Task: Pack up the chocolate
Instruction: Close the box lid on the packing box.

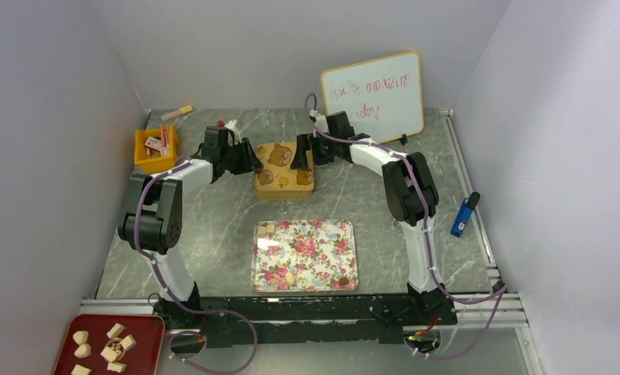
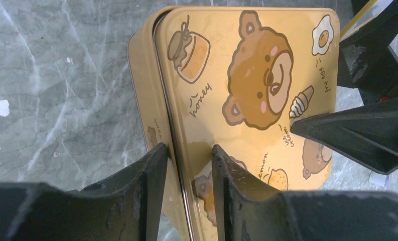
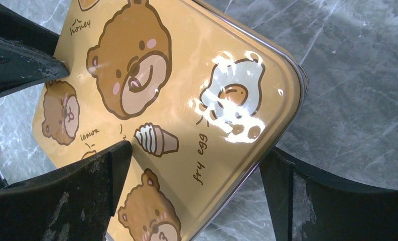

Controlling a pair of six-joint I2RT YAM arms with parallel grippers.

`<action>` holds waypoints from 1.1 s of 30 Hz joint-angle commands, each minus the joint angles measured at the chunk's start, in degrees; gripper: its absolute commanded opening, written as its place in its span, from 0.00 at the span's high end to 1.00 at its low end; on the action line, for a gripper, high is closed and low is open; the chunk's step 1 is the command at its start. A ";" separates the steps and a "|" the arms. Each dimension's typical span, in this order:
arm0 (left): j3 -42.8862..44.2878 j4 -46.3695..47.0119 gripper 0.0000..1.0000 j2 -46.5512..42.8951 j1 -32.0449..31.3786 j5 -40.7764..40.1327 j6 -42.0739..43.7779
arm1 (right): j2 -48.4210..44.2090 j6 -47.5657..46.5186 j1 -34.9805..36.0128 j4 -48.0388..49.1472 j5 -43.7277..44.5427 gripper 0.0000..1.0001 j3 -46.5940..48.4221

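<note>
Small chocolate pieces lie on the floral tray (image 1: 322, 234): cream ones (image 1: 269, 229) in its far left corner, one (image 1: 290, 276) near the front, a dark one (image 1: 344, 280) at the front right. More chocolate pieces (image 1: 111, 344) sit on a red tray (image 1: 146, 328) at the bottom left. Both grippers are at a yellow bear tin (image 1: 284, 170). My left gripper (image 2: 189, 150) is partly open over the left rim of the lid (image 2: 247, 60), one finger on the tin's side wall, one on top. My right gripper (image 3: 195, 153) stands wide open astride the tin's right edge (image 3: 267, 145).
An orange bin (image 1: 156, 148) with red-and-white packets stands at the back left, with a marker (image 1: 177, 112) behind it. A whiteboard (image 1: 373, 95) leans at the back right. A blue object (image 1: 464, 215) lies by the right rail.
</note>
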 commanded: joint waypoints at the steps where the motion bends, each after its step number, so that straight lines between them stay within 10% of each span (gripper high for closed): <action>1: -1.43 -1.66 0.58 -1.48 0.10 2.85 0.39 | -0.94 1.36 2.47 -0.50 -5.01 0.00 0.94; 33: -1.41 2.61 0.36 -4.36 2.17 3.42 -2.26 | 0.83 1.68 -1.10 -2.74 -0.11 0.00 8.34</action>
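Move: The packing box, its lid already lying on top, sits between the grippers. Its middle is about 7 cm to the right of the left hand, level with it front to back and some 3 cm below. From the right hand it lies about 5 cm to the left, 1 cm back and 3 cm below. The flowered tray's middle is roughly 26 cm back and 12 cm right of the left hand, 5 cm lower; the orange bin stands some 26 cm left of that hand, 5 cm farther out and 2 cm lower. Draw both grippers back about 1 cm, easing the right one leftward too, while they straddle opposite sides of the packing box, and spread the left fingers from under half to nearly two thirds open over its left rim. Then lift the wide-open right gripper some 2 cm up and forward, so its finger comes free of the lid. ##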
